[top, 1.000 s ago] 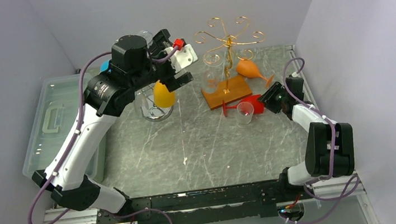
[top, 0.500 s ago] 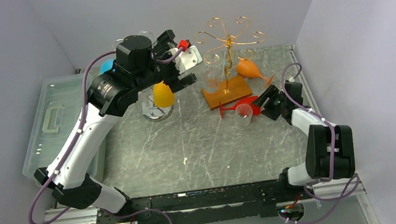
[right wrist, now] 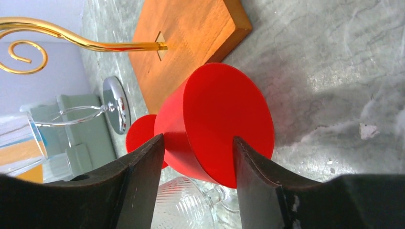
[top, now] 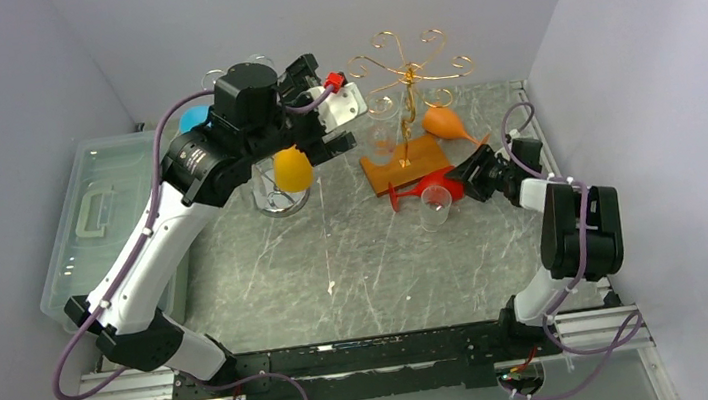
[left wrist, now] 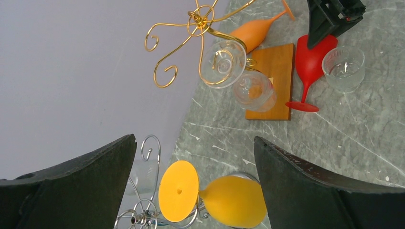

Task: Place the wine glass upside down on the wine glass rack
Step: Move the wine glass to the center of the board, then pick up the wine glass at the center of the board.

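A red wine glass point(top: 426, 189) lies on its side on the table in front of the wooden base point(top: 406, 164) of the gold wire rack point(top: 404, 58). My right gripper point(top: 462, 169) is part open around its bowl point(right wrist: 215, 119), one finger on each side. Clear glasses point(left wrist: 222, 64) hang upside down from the gold rack. At the left, a yellow glass point(top: 292, 170) hangs upside down on a silver wire rack point(top: 274, 194). My left gripper point(left wrist: 195, 139) hovers wide open above the yellow glass point(left wrist: 234, 200), holding nothing.
An orange glass point(top: 447, 124) lies on its side behind the wooden base. A clear ribbed glass point(top: 434, 206) stands just in front of the red one, under my right fingers point(right wrist: 267, 191). A translucent lidded bin point(top: 96, 219) sits at the table's left edge.
My right gripper turned at the red glass and its jaws widened. The red glass shifted slightly left. The left arm drifted a little right, still open.
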Tool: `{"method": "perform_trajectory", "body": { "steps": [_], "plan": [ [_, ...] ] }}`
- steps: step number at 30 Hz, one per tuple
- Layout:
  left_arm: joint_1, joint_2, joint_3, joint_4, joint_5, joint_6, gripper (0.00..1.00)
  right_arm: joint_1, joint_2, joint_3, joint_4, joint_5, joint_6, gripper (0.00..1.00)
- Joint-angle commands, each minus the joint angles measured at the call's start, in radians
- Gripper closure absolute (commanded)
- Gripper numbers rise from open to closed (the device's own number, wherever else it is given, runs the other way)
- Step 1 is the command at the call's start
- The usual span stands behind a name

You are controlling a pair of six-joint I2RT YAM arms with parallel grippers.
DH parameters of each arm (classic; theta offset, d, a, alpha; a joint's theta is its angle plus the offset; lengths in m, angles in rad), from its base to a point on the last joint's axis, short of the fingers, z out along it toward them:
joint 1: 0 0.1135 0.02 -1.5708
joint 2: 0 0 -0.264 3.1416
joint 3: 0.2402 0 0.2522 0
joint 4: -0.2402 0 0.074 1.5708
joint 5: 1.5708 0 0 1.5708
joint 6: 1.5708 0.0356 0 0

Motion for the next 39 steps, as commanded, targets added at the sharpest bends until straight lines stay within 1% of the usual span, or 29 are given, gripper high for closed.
{"method": "perform_trajectory", "body": {
  "steps": [1,6,9,12,16,17,20,21,23,28,31,36,39],
  "plan": [
    [-0.008,-0.003,0.030,0.017,-0.013,0.010,0.01,-0.009,0.035,0.049,-0.012,-0.025,-0.061,0.44],
    [-0.010,-0.006,0.025,0.020,-0.016,0.010,0.01,-0.016,0.059,0.071,-0.010,-0.042,-0.091,0.43],
    [-0.011,-0.011,0.018,0.025,-0.018,0.011,0.01,-0.017,0.081,0.078,0.004,-0.067,-0.086,0.44],
    [-0.012,-0.012,0.020,0.025,-0.022,0.013,0.01,-0.017,0.087,0.068,0.023,-0.092,-0.070,0.56],
    [-0.015,-0.016,0.015,0.026,-0.024,0.014,0.01,-0.017,0.032,0.031,0.019,-0.073,-0.067,0.70],
    [-0.015,-0.018,0.015,0.026,-0.022,0.016,0.01,-0.017,0.011,0.018,0.016,-0.065,-0.063,0.73],
    [-0.017,-0.020,0.015,0.028,-0.020,0.014,0.01,-0.016,-0.071,-0.025,0.016,-0.043,-0.040,0.93],
    [-0.018,-0.020,0.016,0.027,-0.018,0.014,0.01,-0.016,-0.107,-0.032,0.009,-0.029,-0.035,0.97],
    [-0.020,-0.022,0.011,0.032,-0.017,0.017,0.01,-0.016,-0.190,-0.031,-0.035,0.021,-0.042,1.00],
    [-0.027,-0.026,0.010,0.036,-0.017,0.008,0.01,-0.014,-0.403,0.011,-0.141,0.128,-0.047,1.00],
    [-0.030,-0.023,0.021,0.033,-0.017,-0.009,0.01,-0.014,-0.540,0.016,-0.160,0.177,-0.027,1.00],
    [-0.030,-0.018,0.043,0.018,0.009,-0.069,0.01,-0.007,-0.692,0.050,-0.203,0.166,0.021,1.00],
    [-0.030,-0.014,0.049,0.013,0.031,-0.150,0.01,0.011,-0.771,0.071,-0.208,0.156,0.034,1.00]
  ]
}}
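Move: The right gripper's open fingers already straddle the rim of the red wine glass lying on its side; the glass's middle is about 8 cm to the left, 1 cm back and 3 cm below. The clear glass stands roughly 7 cm left and 6 cm back; the board lies some 13 cm left and 5 cm ahead, and the orange wine glass about 12 cm straight ahead. From the left hand, the red wine glass is about 28 cm right, 7 cm ahead and 42 cm below. Ease the right gripper about 1 cm forward over the red wine glass's rim, then close the fingers fully, pinching the bowl's wall with one finger inside and one outside. With that grip kept, lift fast by some 19 cm, drawing back about 5 cm towards the base and tipping the fingers up by nearly 30 degrees. ##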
